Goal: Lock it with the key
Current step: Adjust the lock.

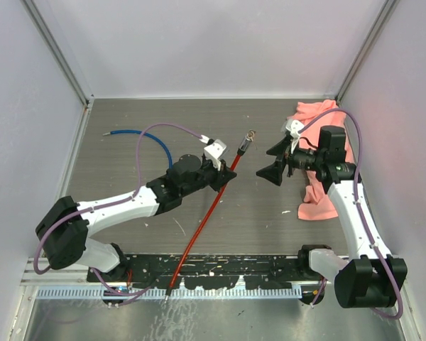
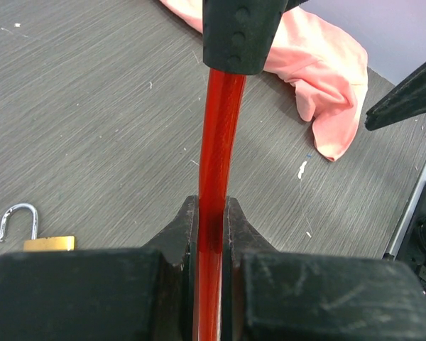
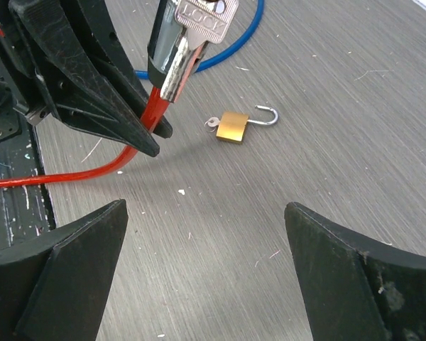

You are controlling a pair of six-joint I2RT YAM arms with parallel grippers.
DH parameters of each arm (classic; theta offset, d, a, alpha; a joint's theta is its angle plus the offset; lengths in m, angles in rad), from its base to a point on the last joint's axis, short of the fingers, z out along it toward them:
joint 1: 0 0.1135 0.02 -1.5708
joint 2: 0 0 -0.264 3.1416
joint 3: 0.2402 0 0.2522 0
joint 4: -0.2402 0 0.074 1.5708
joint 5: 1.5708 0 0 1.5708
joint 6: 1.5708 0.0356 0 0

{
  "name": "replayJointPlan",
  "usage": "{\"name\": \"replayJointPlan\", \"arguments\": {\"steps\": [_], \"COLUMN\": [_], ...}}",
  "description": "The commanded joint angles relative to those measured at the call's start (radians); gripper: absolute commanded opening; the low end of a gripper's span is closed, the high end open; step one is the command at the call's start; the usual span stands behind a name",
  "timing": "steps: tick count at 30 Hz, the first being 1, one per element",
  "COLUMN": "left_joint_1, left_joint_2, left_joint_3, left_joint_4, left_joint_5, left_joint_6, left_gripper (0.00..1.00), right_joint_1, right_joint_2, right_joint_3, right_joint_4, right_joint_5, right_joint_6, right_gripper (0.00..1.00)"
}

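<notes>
A small brass padlock (image 3: 232,127) lies on the grey table with its shackle swung open; it also shows at the lower left of the left wrist view, but is hidden by the left gripper in the top view. My left gripper (image 2: 211,207) is shut on a red cable (image 2: 216,142) and holds its end off the table. That end carries a black sleeve (image 2: 240,32) and a silver key (image 3: 201,18) stamped LOCK. My right gripper (image 3: 204,206) stands wide open with nothing between its fingers, facing the key from the right, right gripper (image 1: 265,162) close to left gripper (image 1: 229,172).
A pink cloth (image 1: 319,192) lies under the right arm at the back right. A blue cable (image 1: 138,133) curves across the back left. The red cable (image 1: 199,227) trails down to the rail (image 1: 220,266) at the near edge. Walls close in three sides.
</notes>
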Motion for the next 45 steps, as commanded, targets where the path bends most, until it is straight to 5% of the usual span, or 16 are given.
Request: {"name": "replayJointPlan", "arguments": {"steps": [1, 17, 37, 45], "left_joint_1": [-0.002, -0.003, 0.097, 0.141], "left_joint_2": [-0.020, 0.057, -0.176, -0.199], "left_joint_3": [0.038, 0.077, 0.062, 0.228], "left_joint_4": [0.088, 0.093, -0.064, -0.152], "left_joint_5": [-0.004, -0.009, -0.025, -0.057], "left_joint_6": [-0.029, -0.038, 0.051, 0.001], "left_gripper": [0.00, 0.00, 0.00, 0.00], "right_joint_1": [0.006, 0.006, 0.006, 0.029], "right_joint_2": [-0.023, -0.020, -0.016, 0.022], "right_joint_3": [0.014, 0.003, 0.155, 0.238], "right_joint_4": [-0.011, -0.008, -0.017, 0.129], "right_joint_5": [-0.027, -0.029, -0.095, -0.140], "right_joint_6": [-0.026, -0.031, -0.065, 0.052], "right_gripper": [0.97, 0.97, 0.98, 0.98]}}
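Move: The left hand already grips the red cable just below its lock head, which stands about 8 cm above that hand, 5 cm ahead and 4 cm to its right, with the keys a little beyond. The open right gripper is some 11 cm to the left hand's right, about 1 cm ahead and 3 cm higher; the padlock lies roughly 11 cm ahead, 6 cm left and 20 cm below. From the right hand, the lock head is about 8 cm left, 4 cm ahead and 5 cm up. Keeping its pinch on the red cable, the left hand first dips about 2 cm, then sweeps up some 10 cm while swinging left and a little forward, carrying the lock head away from the right gripper and turning slightly counter-clockwise. The right hand nearly waits, easing back a centimetre, then late on it rises about 7 cm with a roll of some ten degrees, fingers still wide open and touching nothing. ##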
